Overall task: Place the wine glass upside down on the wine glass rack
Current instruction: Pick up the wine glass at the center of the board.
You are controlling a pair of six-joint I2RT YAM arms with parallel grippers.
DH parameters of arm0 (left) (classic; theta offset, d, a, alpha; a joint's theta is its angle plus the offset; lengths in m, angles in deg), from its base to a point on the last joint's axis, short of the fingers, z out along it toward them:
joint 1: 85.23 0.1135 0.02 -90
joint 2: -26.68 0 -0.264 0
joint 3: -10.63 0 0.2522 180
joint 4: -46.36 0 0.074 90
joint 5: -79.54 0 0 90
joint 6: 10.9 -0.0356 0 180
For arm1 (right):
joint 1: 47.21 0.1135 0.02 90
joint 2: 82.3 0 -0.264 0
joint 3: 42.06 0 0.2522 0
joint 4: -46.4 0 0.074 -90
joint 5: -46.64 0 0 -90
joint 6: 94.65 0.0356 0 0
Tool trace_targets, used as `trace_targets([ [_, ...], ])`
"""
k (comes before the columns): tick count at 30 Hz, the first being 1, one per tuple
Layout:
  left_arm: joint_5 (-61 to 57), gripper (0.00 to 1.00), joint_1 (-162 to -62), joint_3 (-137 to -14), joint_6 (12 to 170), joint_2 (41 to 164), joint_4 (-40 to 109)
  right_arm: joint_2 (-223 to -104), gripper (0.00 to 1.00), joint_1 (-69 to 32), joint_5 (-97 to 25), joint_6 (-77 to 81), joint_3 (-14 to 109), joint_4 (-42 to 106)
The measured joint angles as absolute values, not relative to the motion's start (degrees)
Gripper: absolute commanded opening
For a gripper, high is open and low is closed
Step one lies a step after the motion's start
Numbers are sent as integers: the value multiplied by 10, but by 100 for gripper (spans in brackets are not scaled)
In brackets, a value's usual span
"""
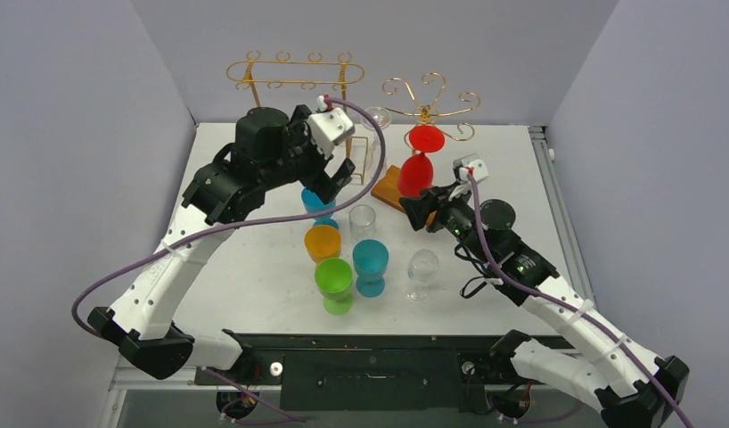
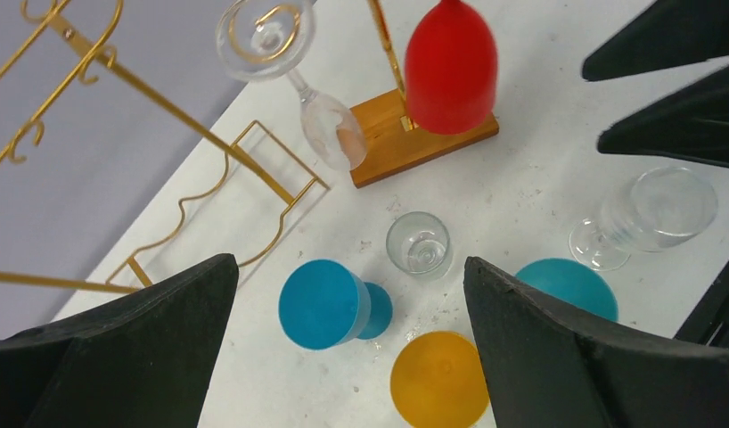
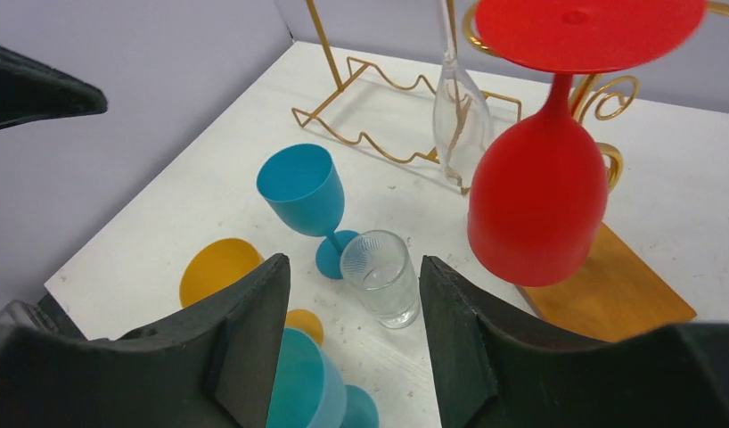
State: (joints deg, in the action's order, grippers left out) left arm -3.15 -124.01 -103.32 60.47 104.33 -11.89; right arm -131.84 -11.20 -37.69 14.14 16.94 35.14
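Note:
A red wine glass (image 1: pixel 416 171) hangs upside down by its foot from the gold scroll rack (image 1: pixel 430 100), over the rack's wooden base (image 3: pixel 610 290). A clear wine glass (image 2: pixel 330 129) hangs upside down beside it. My right gripper (image 1: pixel 413 212) is just below and left of the red glass (image 3: pixel 537 201), apart from it. Its jaws are open with nothing between them (image 3: pixel 354 260). My left gripper (image 1: pixel 330 183) hovers wide open above a blue goblet (image 2: pixel 323 303), holding nothing.
Standing on the table are an orange goblet (image 1: pixel 323 242), a green one (image 1: pixel 333 283), a teal one (image 1: pixel 371 266), a clear tumbler (image 1: pixel 363 221) and a clear wine glass (image 1: pixel 422 272). A second gold wire rack (image 1: pixel 294 73) stands at the back left. Walls enclose three sides.

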Motion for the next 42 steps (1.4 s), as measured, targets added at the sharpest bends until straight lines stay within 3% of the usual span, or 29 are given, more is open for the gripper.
trace_targets([
  [10,11,96,-1120,-920,681,1010,-113,-1502,51,33,-499,134,339,173],
  [22,40,96,-1039,-839,754,958,-100,-1715,48,52,-494,104,507,49],
  [42,47,96,-1019,-829,780,926,-90,-1850,46,53,-529,59,538,45],
])
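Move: The centre glass, the clear cup, stands about 8 cm ahead of the right hand, 12 cm left and some 26 cm below. The far blue goblet is 10 cm left of that glass and 3 cm farther out; the near blue goblet is 11 cm nearer and 2 cm right of it. From the left hand, the centre glass is about 5 cm ahead, 5 cm right and 34 cm down. Right hand drops some 18 cm and swings left, tipping down towards the centre glass; left hand withdraws leftwards. ##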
